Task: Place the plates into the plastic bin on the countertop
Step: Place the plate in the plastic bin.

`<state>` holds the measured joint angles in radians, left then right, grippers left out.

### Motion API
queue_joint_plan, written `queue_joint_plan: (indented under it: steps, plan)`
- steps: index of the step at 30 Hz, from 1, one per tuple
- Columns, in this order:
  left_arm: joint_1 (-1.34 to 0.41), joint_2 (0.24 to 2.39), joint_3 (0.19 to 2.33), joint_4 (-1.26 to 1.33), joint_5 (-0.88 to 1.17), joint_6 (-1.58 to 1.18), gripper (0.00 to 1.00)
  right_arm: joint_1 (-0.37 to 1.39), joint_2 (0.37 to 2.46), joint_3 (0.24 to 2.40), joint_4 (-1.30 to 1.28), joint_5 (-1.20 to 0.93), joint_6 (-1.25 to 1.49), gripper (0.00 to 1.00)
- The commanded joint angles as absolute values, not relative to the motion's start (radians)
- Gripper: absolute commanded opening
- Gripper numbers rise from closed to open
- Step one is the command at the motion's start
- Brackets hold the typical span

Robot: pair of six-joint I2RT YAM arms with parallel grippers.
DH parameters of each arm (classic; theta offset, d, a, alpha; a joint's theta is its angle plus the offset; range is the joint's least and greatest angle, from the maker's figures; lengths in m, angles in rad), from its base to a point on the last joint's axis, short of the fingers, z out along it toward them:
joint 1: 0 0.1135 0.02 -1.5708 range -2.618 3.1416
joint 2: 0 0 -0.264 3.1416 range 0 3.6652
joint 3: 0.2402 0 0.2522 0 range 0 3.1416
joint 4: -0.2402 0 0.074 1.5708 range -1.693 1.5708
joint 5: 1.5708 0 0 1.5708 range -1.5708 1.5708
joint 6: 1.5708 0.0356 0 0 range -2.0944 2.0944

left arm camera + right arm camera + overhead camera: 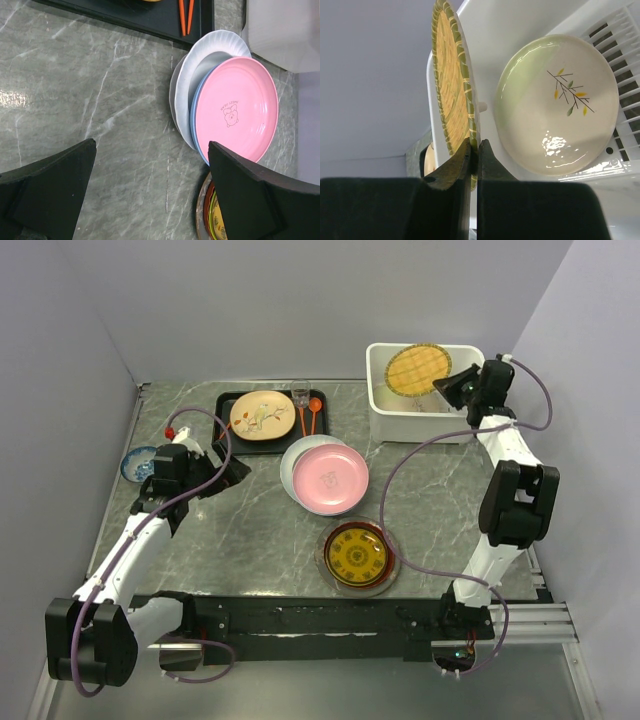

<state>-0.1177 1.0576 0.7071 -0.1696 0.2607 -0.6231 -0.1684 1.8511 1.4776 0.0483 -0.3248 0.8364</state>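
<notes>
My right gripper (452,390) (476,144) is shut on the rim of a yellow woven-look plate with a green edge (417,370) (451,85). It holds the plate tilted on edge over the white plastic bin (415,428) (620,30). A cream plate with a leaf sprig (557,105) lies inside the bin. On the countertop (250,530) a pink plate (330,480) (235,107) tops a white plate (210,47). A dark red gold-patterned plate (356,556) (212,210) sits nearer the arms. My left gripper (228,472) (151,145) hangs open over bare counter, left of the pink stack.
A black tray (228,430) (150,20) at the back holds a cream floral plate (262,415) and orange utensils (313,415). A small blue-patterned bowl (138,464) sits by the left wall. Walls close in the left, back and right sides.
</notes>
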Motion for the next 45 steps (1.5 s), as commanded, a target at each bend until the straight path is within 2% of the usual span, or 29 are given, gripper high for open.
queue_joint_plan:
  steps: [1,26,41,45]
  plan:
    - [-0.126,1.038,0.709,-0.152,0.252,-0.607,0.99,-0.178,1.862,1.577,0.089,-0.311,0.815,0.0]
    - [-0.129,1.051,0.704,-0.146,0.255,-0.606,0.99,-0.178,2.057,1.769,-0.064,-0.321,0.721,0.0]
    - [-0.133,1.048,0.703,-0.147,0.249,-0.604,0.99,-0.178,2.079,1.789,-0.089,-0.314,0.696,0.0]
    - [-0.133,1.048,0.7,-0.144,0.255,-0.604,0.99,-0.181,2.095,1.799,-0.112,-0.328,0.687,0.04]
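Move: The right hand already holds the woven plate over the plastic bin. The bin's middle is about 3 cm ahead of this hand, 2 cm left and 13 cm below. The cream plate on its floor lies 2 cm ahead, roughly 5 cm left and 16 cm below. Outside, the pink plate is some 18 cm back and 26 cm left, about 17 cm lower. From the idle left hand, the bin is about 24 cm ahead, 45 cm right and 8 cm below. Still pinching the woven plate by its right edge, the right hand lowers it into the bin towards the cream plate. After a slight lift it sinks, ending about 6 cm lower and some 3.5 cm farther forward. The wrist tips the fingers down by just under 10 degrees and lets the left side dip a little; the grip stays shut. ##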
